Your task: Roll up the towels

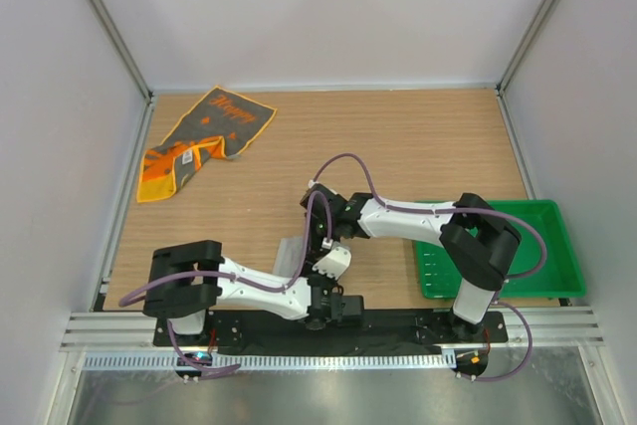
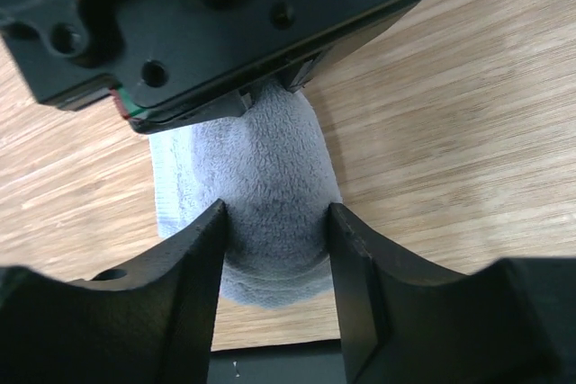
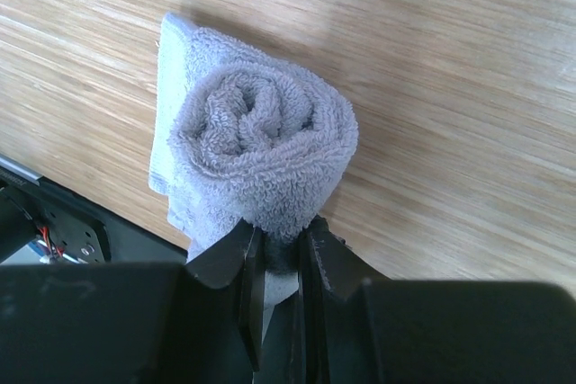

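The light grey towel [image 3: 261, 132] is partly rolled into a loose spiral and lies on the wooden table near the front edge [image 1: 291, 254]. My right gripper [image 3: 281, 245] is shut on one end of the roll, pinching a fold of it. My left gripper [image 2: 274, 240] straddles the roll [image 2: 270, 168] from the other side, both fingers pressed against its flanks. The right gripper's black body [image 2: 225, 15] hangs over the roll's far end. In the top view both grippers, left [image 1: 317, 291] and right [image 1: 323, 266], meet over the roll. The dark grey towel with orange print [image 1: 204, 136] lies crumpled, unrolled, at the far left.
A green plastic tray [image 1: 542, 211] stands at the right front, under the right arm. The black base rail [image 1: 388, 330] runs just in front of the roll along the table's near edge. Walls enclose the table on three sides.
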Available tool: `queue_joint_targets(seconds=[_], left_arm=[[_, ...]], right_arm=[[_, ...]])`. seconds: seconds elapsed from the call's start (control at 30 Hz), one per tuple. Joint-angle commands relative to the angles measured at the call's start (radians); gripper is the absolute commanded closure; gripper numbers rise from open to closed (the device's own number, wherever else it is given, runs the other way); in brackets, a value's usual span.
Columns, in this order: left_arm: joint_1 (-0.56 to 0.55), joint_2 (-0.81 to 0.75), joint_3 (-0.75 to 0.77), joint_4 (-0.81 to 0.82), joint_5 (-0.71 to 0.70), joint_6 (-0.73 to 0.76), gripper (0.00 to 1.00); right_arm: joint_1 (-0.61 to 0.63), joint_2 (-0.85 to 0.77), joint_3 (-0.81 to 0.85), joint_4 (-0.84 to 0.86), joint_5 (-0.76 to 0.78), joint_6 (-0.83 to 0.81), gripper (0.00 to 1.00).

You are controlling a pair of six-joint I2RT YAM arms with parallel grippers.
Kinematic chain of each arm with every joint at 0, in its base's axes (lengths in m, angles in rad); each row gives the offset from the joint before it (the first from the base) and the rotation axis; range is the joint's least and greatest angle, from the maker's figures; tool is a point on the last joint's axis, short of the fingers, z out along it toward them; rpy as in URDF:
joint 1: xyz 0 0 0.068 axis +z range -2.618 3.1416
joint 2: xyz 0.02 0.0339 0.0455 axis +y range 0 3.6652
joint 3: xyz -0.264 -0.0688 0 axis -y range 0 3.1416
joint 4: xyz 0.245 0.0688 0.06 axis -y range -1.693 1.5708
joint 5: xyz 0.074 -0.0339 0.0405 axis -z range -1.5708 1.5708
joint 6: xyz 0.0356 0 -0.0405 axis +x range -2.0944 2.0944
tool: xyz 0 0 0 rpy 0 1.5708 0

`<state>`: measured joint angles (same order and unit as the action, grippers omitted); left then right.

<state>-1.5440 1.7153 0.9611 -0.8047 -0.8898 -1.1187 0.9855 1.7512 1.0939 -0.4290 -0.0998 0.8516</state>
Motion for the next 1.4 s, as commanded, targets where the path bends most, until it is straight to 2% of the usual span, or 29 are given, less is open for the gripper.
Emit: queue_joint_targets(seconds=[0.0, 0.27, 0.37, 0.5, 0.6, 0.67, 0.77, 0.93, 1.03, 1.17, 1.23, 1.37], left_arm=[[-0.002, 0.015, -0.033, 0.042, -0.018, -0.049, 0.5], [-0.004, -0.019, -0.119, 0.117, 0.025, -0.058, 0.52], [-0.004, -0.02, -0.139, 0.13, 0.025, -0.069, 0.61], [-0.004, -0.052, -0.173, 0.139, 0.017, -0.099, 0.87], [-0.002, -0.103, -0.229, 0.217, 0.026, -0.073, 0.94], [-0.001, -0.161, -0.286, 0.286, 0.061, -0.026, 0.94], [0.007, -0.241, -0.352, 0.401, 0.11, 0.02, 0.94], [0.033, -0.383, -0.438, 0.547, 0.189, 0.086, 0.94], [0.074, -0.437, -0.504, 0.608, 0.259, 0.111, 0.94], [0.203, -0.514, -0.59, 0.748, 0.458, 0.125, 0.95], [0.226, -0.548, -0.631, 0.775, 0.489, 0.119, 0.95], [0.315, -0.641, -0.689, 0.8, 0.574, 0.089, 0.95]], right_arm=[[0.004, -0.039, -0.003, -0.088, -0.02, -0.013, 0.9], [-0.01, -0.056, 0.001, -0.094, -0.043, -0.026, 0.87], [-0.016, -0.062, 0.003, -0.108, -0.046, -0.031, 0.86], [-0.039, -0.091, -0.022, -0.1, -0.073, -0.039, 0.81], [-0.07, -0.116, -0.037, -0.102, -0.074, -0.045, 0.66], [-0.093, -0.137, -0.037, -0.109, -0.069, -0.052, 0.46], [-0.128, -0.173, -0.039, -0.109, -0.052, -0.054, 0.26], [-0.186, -0.254, -0.057, -0.11, 0.021, -0.031, 0.24], [-0.196, -0.321, -0.1, -0.047, 0.023, -0.017, 0.24], [-0.196, -0.397, -0.208, 0.102, -0.015, 0.001, 0.24], [-0.196, -0.418, -0.259, 0.14, -0.027, 0.003, 0.24], [-0.194, -0.432, -0.356, 0.319, -0.116, 0.017, 0.24]])
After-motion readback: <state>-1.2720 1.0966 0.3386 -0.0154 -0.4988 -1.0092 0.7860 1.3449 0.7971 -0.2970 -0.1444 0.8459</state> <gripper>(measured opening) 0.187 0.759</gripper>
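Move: Straddling the near end of the grey towel's roll, the half-open left fingers have the roll's middle about 3 cm ahead, 1 cm to the left and 1 cm below. From the right hand, already pinching the roll farther out, that middle lies some 2 cm back and 1 cm below, neither left nor right. The orange-trimmed towel lies about 27 cm ahead of the left hand and 24 cm to its left; the green bin's middle is roughly 42 cm to the right of the right hand, level with it. Sinking about 1 cm, the left hand shuts its fingers and pinches the near end of the roll, then keeps that grip while rolling its left side down some 40 degrees. The right hand holds on until the left has closed, then opens wide, lets go and withdraws about 7 cm to the right, rising roughly 6 cm and swinging a little forward before easing back and slightly down. ##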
